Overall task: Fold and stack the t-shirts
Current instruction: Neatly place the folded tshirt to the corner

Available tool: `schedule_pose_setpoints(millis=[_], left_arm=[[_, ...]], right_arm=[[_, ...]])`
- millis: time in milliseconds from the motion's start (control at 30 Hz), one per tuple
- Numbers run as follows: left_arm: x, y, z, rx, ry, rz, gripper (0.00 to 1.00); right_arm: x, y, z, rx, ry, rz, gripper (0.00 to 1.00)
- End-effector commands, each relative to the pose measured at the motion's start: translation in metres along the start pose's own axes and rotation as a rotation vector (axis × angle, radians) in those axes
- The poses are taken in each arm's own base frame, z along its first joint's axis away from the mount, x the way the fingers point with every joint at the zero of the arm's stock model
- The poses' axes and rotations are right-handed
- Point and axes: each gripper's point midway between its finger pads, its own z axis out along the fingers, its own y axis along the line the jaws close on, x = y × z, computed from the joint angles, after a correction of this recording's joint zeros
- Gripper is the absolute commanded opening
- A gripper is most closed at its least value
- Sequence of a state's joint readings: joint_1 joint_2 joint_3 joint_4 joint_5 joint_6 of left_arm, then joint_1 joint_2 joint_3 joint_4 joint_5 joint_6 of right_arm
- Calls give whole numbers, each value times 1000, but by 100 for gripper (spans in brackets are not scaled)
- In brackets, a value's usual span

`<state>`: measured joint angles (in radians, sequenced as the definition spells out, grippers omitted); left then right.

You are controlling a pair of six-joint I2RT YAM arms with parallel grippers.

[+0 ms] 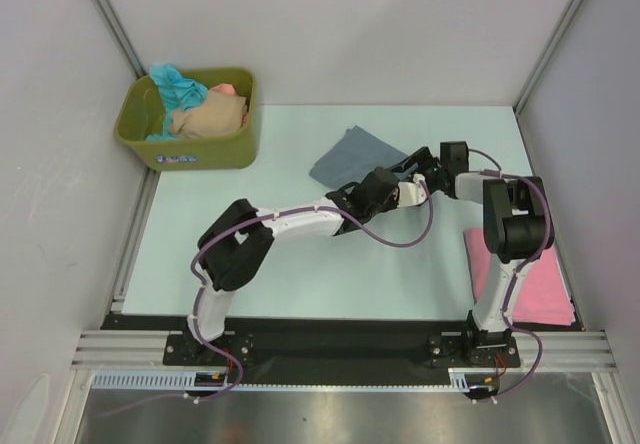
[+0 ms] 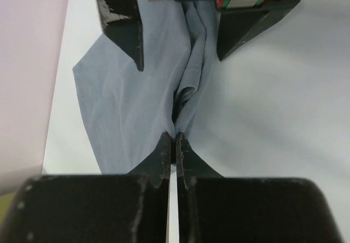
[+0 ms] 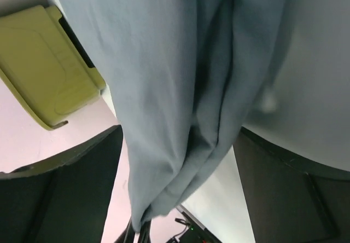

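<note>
A slate grey-blue t-shirt [image 1: 352, 154] lies spread at the back middle of the table. Its near-right part is gathered into a bunched fold [image 2: 188, 84]. My left gripper [image 2: 175, 139] is shut on the tip of that fold and reaches in from the left [image 1: 400, 181]. My right gripper [image 3: 179, 139] is open, and its two fingers [image 2: 123, 18] straddle the same fold just beyond the left jaws without closing on it. A pink t-shirt [image 1: 545, 284] lies flat at the near right. Teal [image 1: 178, 86], beige [image 1: 208, 116] and salmon [image 1: 226, 89] shirts sit in the tub.
The olive-green plastic tub [image 1: 190, 152] stands at the back left, by the left wall. White walls close off the left, back and right of the table [image 1: 300, 274]. The right arm's elbow [image 1: 515, 219] rises over the pink shirt's far edge.
</note>
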<state>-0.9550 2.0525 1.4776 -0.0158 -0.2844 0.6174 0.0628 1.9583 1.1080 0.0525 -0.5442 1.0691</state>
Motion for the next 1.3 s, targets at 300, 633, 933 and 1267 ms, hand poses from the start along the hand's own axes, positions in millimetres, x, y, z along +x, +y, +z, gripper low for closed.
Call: schedule_pose_setpoints(millis=[300, 633, 933, 1267], left_arm=[[-38, 35, -37, -38, -106, -84, 0], [-32, 28, -42, -17, -96, -132, 1], [-51, 33, -114, 58, -191, -544, 53], [-34, 12, -256, 231, -273, -1079, 54]], right_arm=[[-48, -2, 30, 1, -172, 49, 80], [-71, 1, 27, 14, -228, 0, 20], [-66, 10, -13, 165, -319, -196, 0], [-79, -19, -124, 462, -557, -225, 0]])
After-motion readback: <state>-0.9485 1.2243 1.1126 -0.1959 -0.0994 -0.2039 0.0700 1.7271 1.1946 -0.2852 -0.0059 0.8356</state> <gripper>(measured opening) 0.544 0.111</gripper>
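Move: Open and astride the cloth, the right hand has the folded t-shirt's right-hand edge about 5 cm ahead, 2 cm to its right and 2 cm below; the t-shirt's middle is roughly 9 cm left, level ahead, 4 cm below. The pink t-shirt lies some 26 cm back and 25 cm right. The left hand already pinches and lifts the near side, with that right-hand edge about 9 cm ahead, 3 cm right and 7 cm below. Sliding about 5 cm forward, then easing right and down, the right hand takes the t-shirt's right-hand edge between its jaws and shuts on it. The left, after a 2 cm rise, opens, lets go and swings up, back and left some 20 cm clear, rolling left side down. The right then carries its pinch right, up and back, about 9 cm in all, rolling some 30 degrees the same way. ##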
